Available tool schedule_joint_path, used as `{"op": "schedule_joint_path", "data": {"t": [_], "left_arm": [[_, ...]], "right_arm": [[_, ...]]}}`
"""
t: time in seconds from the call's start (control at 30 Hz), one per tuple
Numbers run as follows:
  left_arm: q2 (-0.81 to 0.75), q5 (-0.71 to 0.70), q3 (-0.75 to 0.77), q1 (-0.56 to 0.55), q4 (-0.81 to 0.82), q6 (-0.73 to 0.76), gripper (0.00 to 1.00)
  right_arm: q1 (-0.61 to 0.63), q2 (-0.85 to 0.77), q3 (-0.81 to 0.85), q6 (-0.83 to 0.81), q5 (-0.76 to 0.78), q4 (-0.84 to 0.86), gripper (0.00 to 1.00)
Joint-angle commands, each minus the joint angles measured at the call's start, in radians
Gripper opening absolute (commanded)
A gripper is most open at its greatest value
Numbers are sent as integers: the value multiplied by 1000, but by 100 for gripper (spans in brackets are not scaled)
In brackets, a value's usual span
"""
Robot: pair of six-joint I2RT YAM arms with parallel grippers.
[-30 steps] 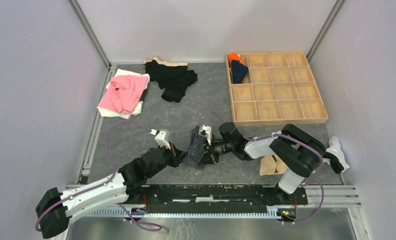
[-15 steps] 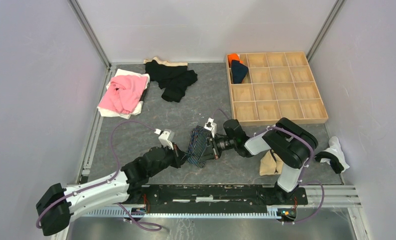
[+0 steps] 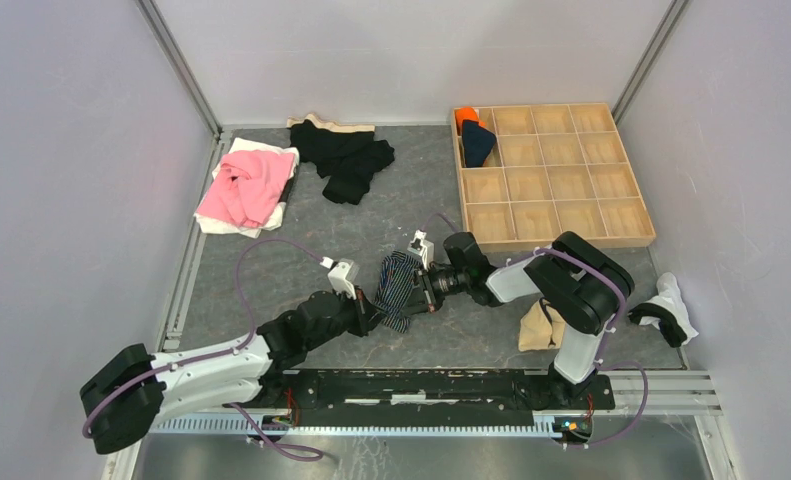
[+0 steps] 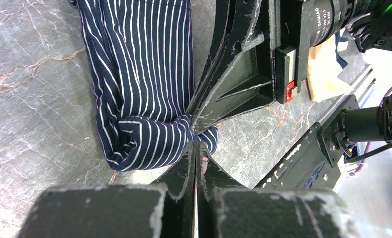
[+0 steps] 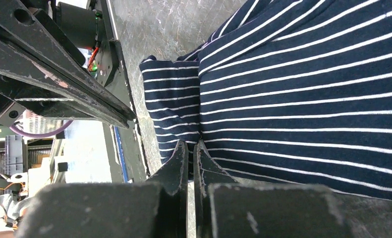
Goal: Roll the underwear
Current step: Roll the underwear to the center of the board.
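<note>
The navy striped underwear [image 3: 395,287] lies bunched on the grey table between both arms, seen close in the left wrist view [image 4: 139,74] and the right wrist view [image 5: 303,89]. My left gripper [image 3: 375,308] [image 4: 196,143] is shut on nothing, just beside the near rolled end of it. My right gripper [image 3: 417,290] [image 5: 190,145] is shut on the same striped cloth from the other side, its black fingers [image 4: 233,74] close to those of the left gripper. Another underwear, white with black trim [image 3: 669,308], lies at the far right, away from both grippers.
A wooden compartment tray [image 3: 561,243] stands at the back right with orange and navy rolls [image 3: 474,135] in its corner cells. A pink garment [image 3: 246,185] and black garments [image 3: 349,155] lie at the back left. A tan cloth [image 3: 539,326] lies by the right arm's base.
The left arm has reached further forward and right. The right arm has folded back, its gripper shifting slightly away. The striped underwear between them has bunched shorter.
</note>
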Motion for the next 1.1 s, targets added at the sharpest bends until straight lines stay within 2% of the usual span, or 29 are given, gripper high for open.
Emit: {"op": "schedule_joint_path", "data": {"t": [0.0, 0.33, 0.63, 0.87, 1.07], "left_arm": [[56, -5, -12, 3, 136, 23, 2], [217, -92, -10, 3, 260, -39, 2], [266, -211, -48, 3, 285, -98, 2], [327, -240, -77, 4, 312, -113, 2], [378, -257, -105, 3, 346, -131, 2]], "right_arm": [[-4, 27, 16, -61, 89, -84, 0], [-4, 34, 32, -87, 98, -122, 0], [-5, 31, 43, -111, 110, -157, 2], [-4, 21, 56, -126, 121, -182, 13], [-5, -23, 61, -148, 147, -200, 32]]}}
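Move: The underwear's rolled near end lies about 2 cm ahead of the left hand, 2 cm to its right and 4 cm below; the closed right fingers are in its right end, its middle some 3 cm to their left, level with them fore and aft and about 1 cm lower. The flat stretch of underwear is centred about 6 cm ahead of the roll. A tan cloth lies some 26 cm to the right hand's right and 5 cm back. Closed left fingers sink about 3.5 cm and reach 3 cm forward onto the roll while the right fingers open partly. ##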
